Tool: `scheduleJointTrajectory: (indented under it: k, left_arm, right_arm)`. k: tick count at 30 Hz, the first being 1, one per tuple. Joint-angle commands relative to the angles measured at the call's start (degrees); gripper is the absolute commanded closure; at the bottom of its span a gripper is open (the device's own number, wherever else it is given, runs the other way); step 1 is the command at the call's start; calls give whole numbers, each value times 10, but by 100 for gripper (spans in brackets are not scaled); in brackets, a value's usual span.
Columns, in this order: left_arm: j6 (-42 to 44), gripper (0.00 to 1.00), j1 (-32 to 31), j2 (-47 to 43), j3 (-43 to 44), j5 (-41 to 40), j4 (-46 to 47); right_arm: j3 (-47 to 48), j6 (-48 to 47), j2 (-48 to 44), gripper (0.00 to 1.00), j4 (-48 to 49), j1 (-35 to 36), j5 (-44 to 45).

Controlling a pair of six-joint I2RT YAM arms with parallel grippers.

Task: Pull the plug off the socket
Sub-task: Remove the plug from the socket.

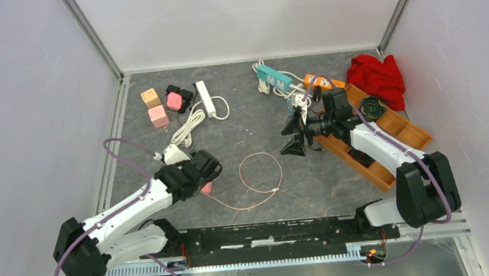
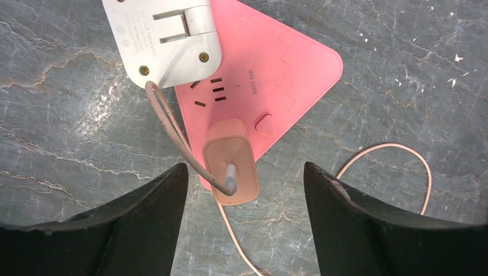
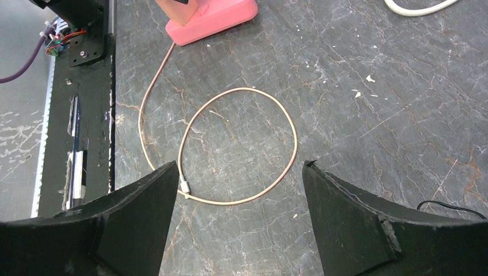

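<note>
A pink triangular socket block [image 2: 270, 80] lies on the grey table. A peach plug [image 2: 230, 161] sits in it near its lower corner, and a thin pink cable [image 2: 397, 150] runs from the plug into a loop [image 1: 261, 180]. A white plug adapter [image 2: 164, 37] rests on the block's upper left. My left gripper [image 2: 244, 190] is open and hovers just above the peach plug, which lies between its fingers. In the top view the left gripper [image 1: 206, 175] covers most of the block [image 1: 206, 188]. My right gripper [image 1: 293, 134] is open and empty, above the table right of the loop [image 3: 236, 144].
A wooden tray [image 1: 395, 131] and a red cloth [image 1: 377, 76] lie at the right. Teal and orange power strips [image 1: 277, 78] sit at the back. A white power strip [image 1: 205, 98], pink and tan blocks [image 1: 157, 109] and a black adapter are at the back left.
</note>
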Motion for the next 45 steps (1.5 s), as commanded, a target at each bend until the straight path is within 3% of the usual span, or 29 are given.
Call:
scheduleJointTrajectory:
  k: [1,31,34,39,45]
  left_arm:
    - [-21,23,-2,-4,-17,-37,31]
    - [-3,50,16,36,-47,-37,76]
    - [1,60,16,30,-48,-38,77]
    - [32,93,16,9,-54,-26,94]
    - [128,98,15,-58,-57,19,137]
  right_arm:
    - [29,-9,4,15,5,0,-9]
    - [33,-18,4,15,-8,0,-14]
    - [35,-19,5,15,-9,0,-14]
    - [34,-19,6,15,-9,1,-14]
    - [34,-16,7,15,-8,0,-20]
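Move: Just under the left hand stands the beige plug, roughly 1 cm ahead, level sideways and some 4 cm below. The pink socket that holds it centres about 5 cm ahead, 1 cm right and 7 cm down; the white adapter sits around 8 cm ahead, 6 cm left and 5 cm below. From the right hand the plug is about 26 cm to the left, 8 cm back and 10 cm lower. Sinking almost straight down about 2.5 cm over the plug, fast at first and then creeping, the left hand narrows its open fingers until they close on the plug's two sides and stop there. Keeping that pinch, it starts back up by roughly half a centimetre, the wrist barely turning. ##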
